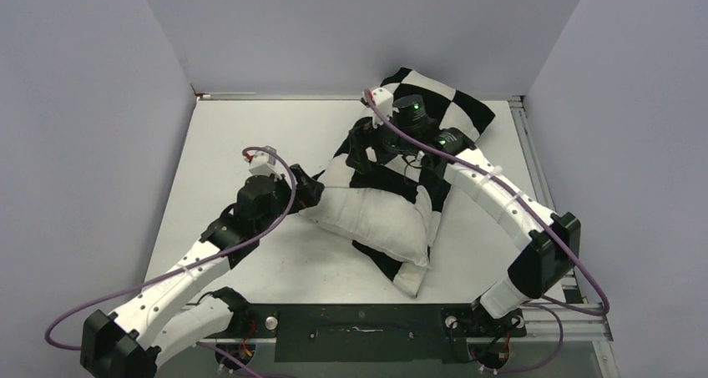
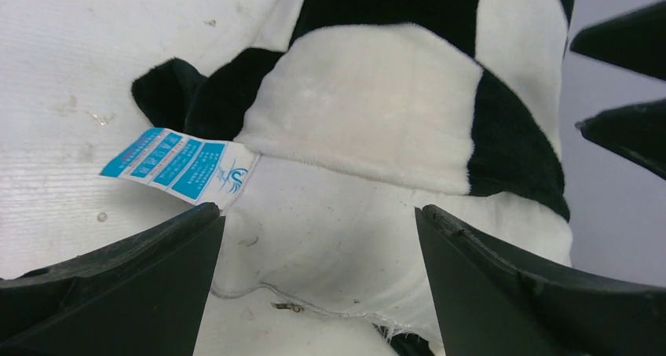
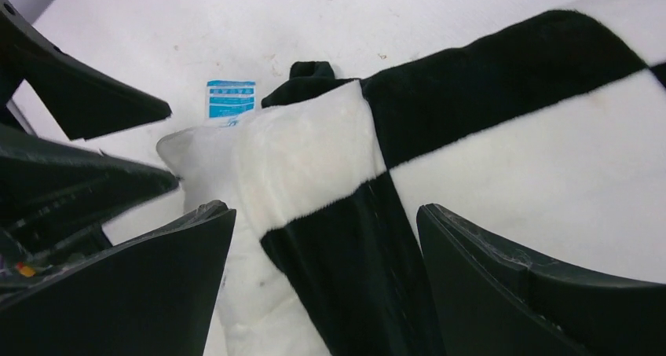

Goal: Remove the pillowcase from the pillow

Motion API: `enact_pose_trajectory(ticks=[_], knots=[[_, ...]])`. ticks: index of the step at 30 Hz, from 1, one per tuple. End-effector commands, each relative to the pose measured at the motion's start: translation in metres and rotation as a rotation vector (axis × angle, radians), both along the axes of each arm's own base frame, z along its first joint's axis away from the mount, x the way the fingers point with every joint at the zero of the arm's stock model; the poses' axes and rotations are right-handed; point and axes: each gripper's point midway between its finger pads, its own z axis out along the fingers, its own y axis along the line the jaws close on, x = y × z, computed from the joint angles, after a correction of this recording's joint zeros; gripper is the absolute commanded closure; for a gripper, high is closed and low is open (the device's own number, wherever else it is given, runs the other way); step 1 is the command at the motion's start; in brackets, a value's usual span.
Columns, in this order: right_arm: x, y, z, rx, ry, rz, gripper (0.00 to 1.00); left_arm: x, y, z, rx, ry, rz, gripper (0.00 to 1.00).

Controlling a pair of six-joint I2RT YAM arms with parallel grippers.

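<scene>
The black-and-white checkered pillowcase (image 1: 442,111) lies at the back middle of the table and still covers the far part of the plain white pillow (image 1: 376,215), whose near part sticks out toward me. My left gripper (image 1: 311,190) is open at the pillow's bare left corner. In the left wrist view its gripper (image 2: 316,209) straddles the pillow (image 2: 330,238) below the pillowcase's rim (image 2: 369,97). My right gripper (image 1: 361,148) is open over the pillowcase's rim. In the right wrist view its gripper (image 3: 326,208) straddles a black square of the pillowcase (image 3: 503,152) beside the pillow (image 3: 200,155).
A blue label (image 2: 177,163) is sewn at the pillow's corner and also shows in the right wrist view (image 3: 230,98). The two grippers are close together, and each one's fingers (image 3: 94,100) show in the other's wrist view. Grey walls enclose the white table (image 1: 250,136) at left, back and right.
</scene>
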Motion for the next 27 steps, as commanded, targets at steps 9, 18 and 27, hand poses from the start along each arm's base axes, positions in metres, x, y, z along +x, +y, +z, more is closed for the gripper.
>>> enact_pose_trajectory(ticks=[9, 18, 27], knots=[[0.029, 0.057, -0.048, -0.236, -0.069, 0.043, 0.07, -0.006, -0.037, -0.063, 0.025, 0.156, -0.201, 0.08], [0.028, 0.069, -0.112, -0.479, -0.063, 0.092, 0.08, -0.008, -0.048, -0.104, 0.002, 0.219, -0.229, 0.71], [0.059, 0.045, -0.118, -0.625, -0.133, -0.047, 0.77, -0.026, -0.038, -0.101, 0.007, 0.224, -0.246, 1.0]])
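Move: For the open left hand, the left edge of the smooth white cloth lies about 4 cm left, 1 cm back and 11 cm below. The blue label is some 2 cm ahead in line with the hand, and the folded black corner is 8 cm ahead and 3 cm right, both about 12 cm down. The open right hand's aim, the white plush pillowcase edge, is roughly 4 cm ahead, 7 cm left and 13 cm below; the label is about 3 cm back, 11 cm left and 14 cm down. Pinching begins at both hands. The left drops about 10 cm while drifting 4 cm right, tipping and turning slightly clockwise, and shuts on smooth white cloth beside the label. The right sinks some 13 cm and travels left, then eases forward, its fingers tipping about 30 degrees further down and closing around a fold of white plush next to the black square. ##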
